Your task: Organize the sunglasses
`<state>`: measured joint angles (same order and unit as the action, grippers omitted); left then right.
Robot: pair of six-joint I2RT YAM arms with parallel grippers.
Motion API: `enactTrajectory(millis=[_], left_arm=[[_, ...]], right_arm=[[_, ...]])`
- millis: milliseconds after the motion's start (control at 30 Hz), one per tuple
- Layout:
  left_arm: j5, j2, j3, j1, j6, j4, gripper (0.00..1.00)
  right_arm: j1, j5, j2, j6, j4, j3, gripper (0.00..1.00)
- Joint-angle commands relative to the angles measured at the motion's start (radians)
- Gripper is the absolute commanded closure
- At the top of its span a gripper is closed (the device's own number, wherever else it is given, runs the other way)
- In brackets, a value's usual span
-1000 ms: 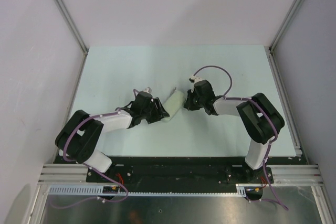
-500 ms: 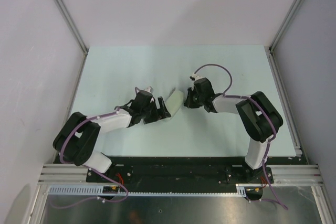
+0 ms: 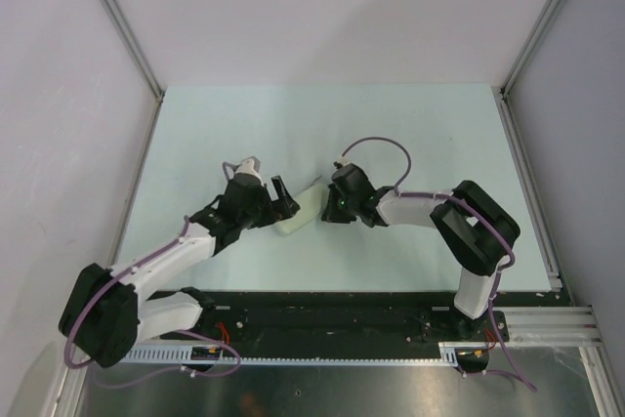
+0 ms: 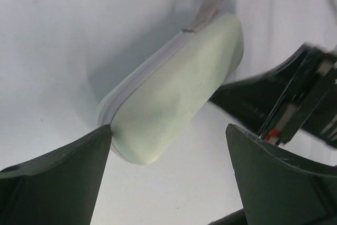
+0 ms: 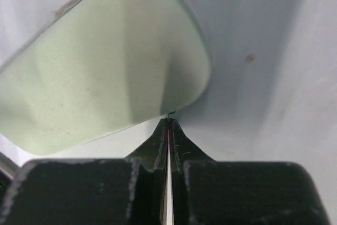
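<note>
The sunglasses are not in view. An oblong pale beige-green case (image 3: 298, 210) lies zipped shut on the table between the two arms. My left gripper (image 3: 284, 196) is open at the case's left end, and the left wrist view (image 4: 168, 130) shows its left fingertip (image 4: 102, 135) at the zipper seam. The case (image 4: 174, 88) has a grey zipper tab (image 4: 213, 9) at its far end. My right gripper (image 3: 330, 205) is shut. In the right wrist view its tips (image 5: 169, 120) touch the lower edge of the case (image 5: 105, 72), with a tiny dark speck at the tip.
The pale table (image 3: 410, 124) is bounded by grey walls and aluminium rails (image 3: 527, 173) at the sides. The right gripper's black body (image 4: 295, 93) sits close on the right of the case in the left wrist view.
The case has slid left and toward the near edge. My right gripper followed it to the left. My left arm has drawn back to the left and stretched out.
</note>
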<state>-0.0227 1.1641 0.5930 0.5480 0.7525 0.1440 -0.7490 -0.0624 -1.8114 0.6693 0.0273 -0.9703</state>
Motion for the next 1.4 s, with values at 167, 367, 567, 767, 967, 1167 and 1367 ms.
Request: enactTrajectory(millis=[167, 367, 567, 767, 967, 1167, 1367], left_arm=[[-0.056, -0.099, -0.029, -0.022, 0.053, 0.048, 0.04], [-0.114, -0.072, -0.004, -0.068, 0.012, 0.095, 0.04], [-0.131, 0.042, 0.079, -0.138, -0.085, 0.095, 0.04], [-0.129, -0.052, 0.068, -0.154, -0.035, 0.118, 0.02], [-0.180, -0.089, 0.047, -0.157, 0.013, 0.173, 0.00], [-0.200, -0.106, 0.039, -0.161, 0.125, 0.245, 0.01], [-0.206, -0.149, -0.033, -0.161, 0.297, 0.256, 0.01]], right_arm=[[-0.153, 0.032, 0.009, 0.127, -0.037, -0.027, 1.00], [-0.181, -0.007, 0.014, 0.157, 0.034, -0.027, 1.00], [-0.168, -0.036, 0.006, 0.205, 0.046, -0.056, 1.00], [-0.158, -0.040, -0.058, 0.286, 0.039, -0.125, 1.00], [-0.176, -0.037, -0.140, 0.325, 0.031, -0.229, 1.00], [-0.197, -0.027, -0.184, 0.360, 0.051, -0.249, 1.00], [-0.219, -0.008, -0.212, 0.368, 0.049, -0.291, 1.00]])
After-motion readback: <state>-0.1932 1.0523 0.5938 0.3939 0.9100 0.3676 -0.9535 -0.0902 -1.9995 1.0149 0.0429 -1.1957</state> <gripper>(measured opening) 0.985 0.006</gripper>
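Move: The closed sunglasses case lies slantwise, its far end to the right. Its middle is about 5 cm to the right of my open left hand, roughly level with it fore and aft and 6 cm below. From my shut right fingertips, which are at its near right side, the middle is some 7 cm to the left and 1 cm ahead. The case's strap end sticks out about 8 cm ahead and 3 cm to the left of my right hand. With my right fingers kept shut at the near side of the sunglasses case, I push it leftward: first back and left, then left with a slight rise and reach forward, about 12 cm left in all. My left hand gives way some 8 cm to the left, dipping briefly and turning about 20 degrees counter-clockwise, its fingers still wide open above the case. ##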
